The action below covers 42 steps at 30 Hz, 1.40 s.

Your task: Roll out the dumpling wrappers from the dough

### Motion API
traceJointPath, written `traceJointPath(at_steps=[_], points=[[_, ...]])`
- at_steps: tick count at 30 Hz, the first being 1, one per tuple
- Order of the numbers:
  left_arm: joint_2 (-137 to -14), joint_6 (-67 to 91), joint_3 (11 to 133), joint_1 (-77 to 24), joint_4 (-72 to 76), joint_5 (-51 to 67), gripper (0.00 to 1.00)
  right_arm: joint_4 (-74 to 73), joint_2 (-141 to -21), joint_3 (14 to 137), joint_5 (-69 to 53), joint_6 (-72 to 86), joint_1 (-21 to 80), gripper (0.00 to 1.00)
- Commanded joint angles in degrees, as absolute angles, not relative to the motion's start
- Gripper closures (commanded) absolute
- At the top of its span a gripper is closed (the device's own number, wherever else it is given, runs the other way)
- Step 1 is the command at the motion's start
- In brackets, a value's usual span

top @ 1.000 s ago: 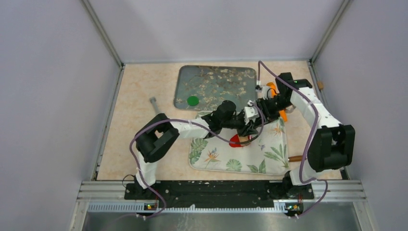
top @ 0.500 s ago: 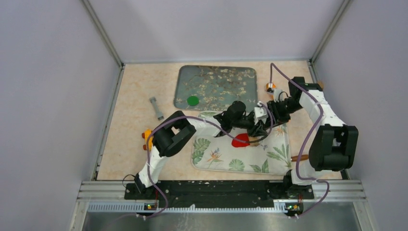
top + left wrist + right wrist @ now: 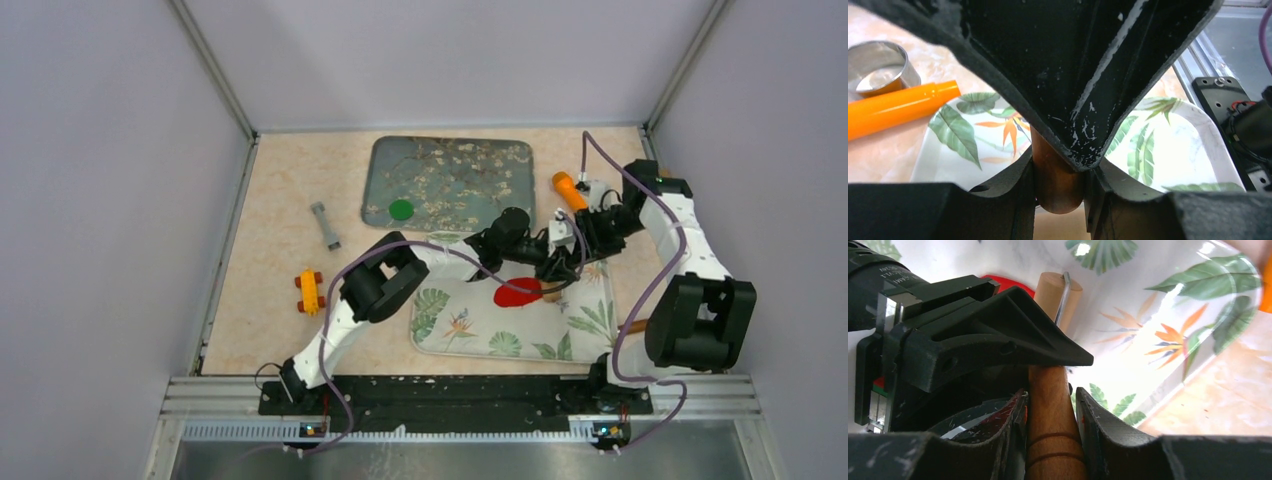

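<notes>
A flat oval patch of red dough (image 3: 517, 295) lies on the leaf-print tray (image 3: 470, 335). One green dumpling wrapper (image 3: 401, 210), small and round, rests on the blue blossom tray (image 3: 470, 165). My left gripper (image 3: 545, 265) (image 3: 1058, 170) is shut on the rolling pin's brown rounded handle (image 3: 1058, 187). Facing it, my right gripper (image 3: 578, 240) (image 3: 1050, 405) is shut on the same wooden handle (image 3: 1050, 440), higher up. Both hang just behind the dough. The red dough's edge (image 3: 1008, 282) shows beyond the left gripper's black body in the right wrist view.
An orange marker (image 3: 568, 188) (image 3: 898, 107) and a metal ring cutter (image 3: 878, 67) lie behind the leaf tray. A grey tool (image 3: 324, 225) and a yellow-orange toy (image 3: 309, 291) sit at the left. A wooden stick (image 3: 630, 327) pokes out by the right arm's base.
Both grippers have moved right with the rolling pin, and the leaf tray and red dough have shifted right too. The yellow-orange toy has come fully into view.
</notes>
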<state>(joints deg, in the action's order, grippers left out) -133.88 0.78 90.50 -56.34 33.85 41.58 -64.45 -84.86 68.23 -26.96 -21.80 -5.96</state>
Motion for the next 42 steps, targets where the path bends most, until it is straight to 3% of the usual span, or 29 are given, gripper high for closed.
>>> traceJointPath(at_steps=[1, 7, 11, 17, 34, 42], points=[[-138.15, 2.97, 97.18, -59.58, 35.01, 31.84, 1.00, -65.95, -86.68, 67.26, -15.43, -25.95, -5.01, 1.00], [-132.87, 2.80, 98.94, -57.73, 32.98, 30.68, 1.00, -70.75, -85.70, 78.03, -21.62, -26.50, -4.98, 1.00], [-124.55, 1.85, 91.68, -56.06, 32.53, 30.55, 1.00, -73.23, -84.54, 81.47, -29.09, -26.03, -2.71, 1.00], [-116.58, 1.76, 80.61, -54.95, 29.45, 30.13, 1.00, -68.93, -83.95, 76.91, -33.22, -24.08, 4.62, 1.00], [-111.63, 1.43, 60.16, -53.86, 31.77, 28.83, 1.00, -57.20, -87.82, 63.77, -30.06, -22.93, 15.05, 1.00], [-104.57, -2.81, 52.35, -51.90, 24.38, 27.69, 1.00, -51.05, -90.65, 62.96, -30.75, -19.21, 21.45, 1.00]])
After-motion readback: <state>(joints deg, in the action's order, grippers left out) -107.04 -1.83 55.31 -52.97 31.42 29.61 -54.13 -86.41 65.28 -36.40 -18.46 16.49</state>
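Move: The red dough lies about 9 cm to the left of the left hand, 5 cm nearer the base and 7 cm lower. The wooden roller, its handle in both hands, sits at the dough's right side, 2 cm left of the left hand, 5 cm back and 6 cm down. The orange rod is roughly 15 cm ahead of that hand and 4 cm right. From the right hand, the dough lies some 12 cm left, 7 cm back and 10 cm down. The roller, its handle still gripped by both hands, goes on about 2 cm right, then both arms lift it some 4 cm and swing it back left over the dough. They lower it and carry on left at low height, ending about 13 cm left of the start with the roller on the dough; the hands turn counter-clockwise, the right by some 20 degrees. ##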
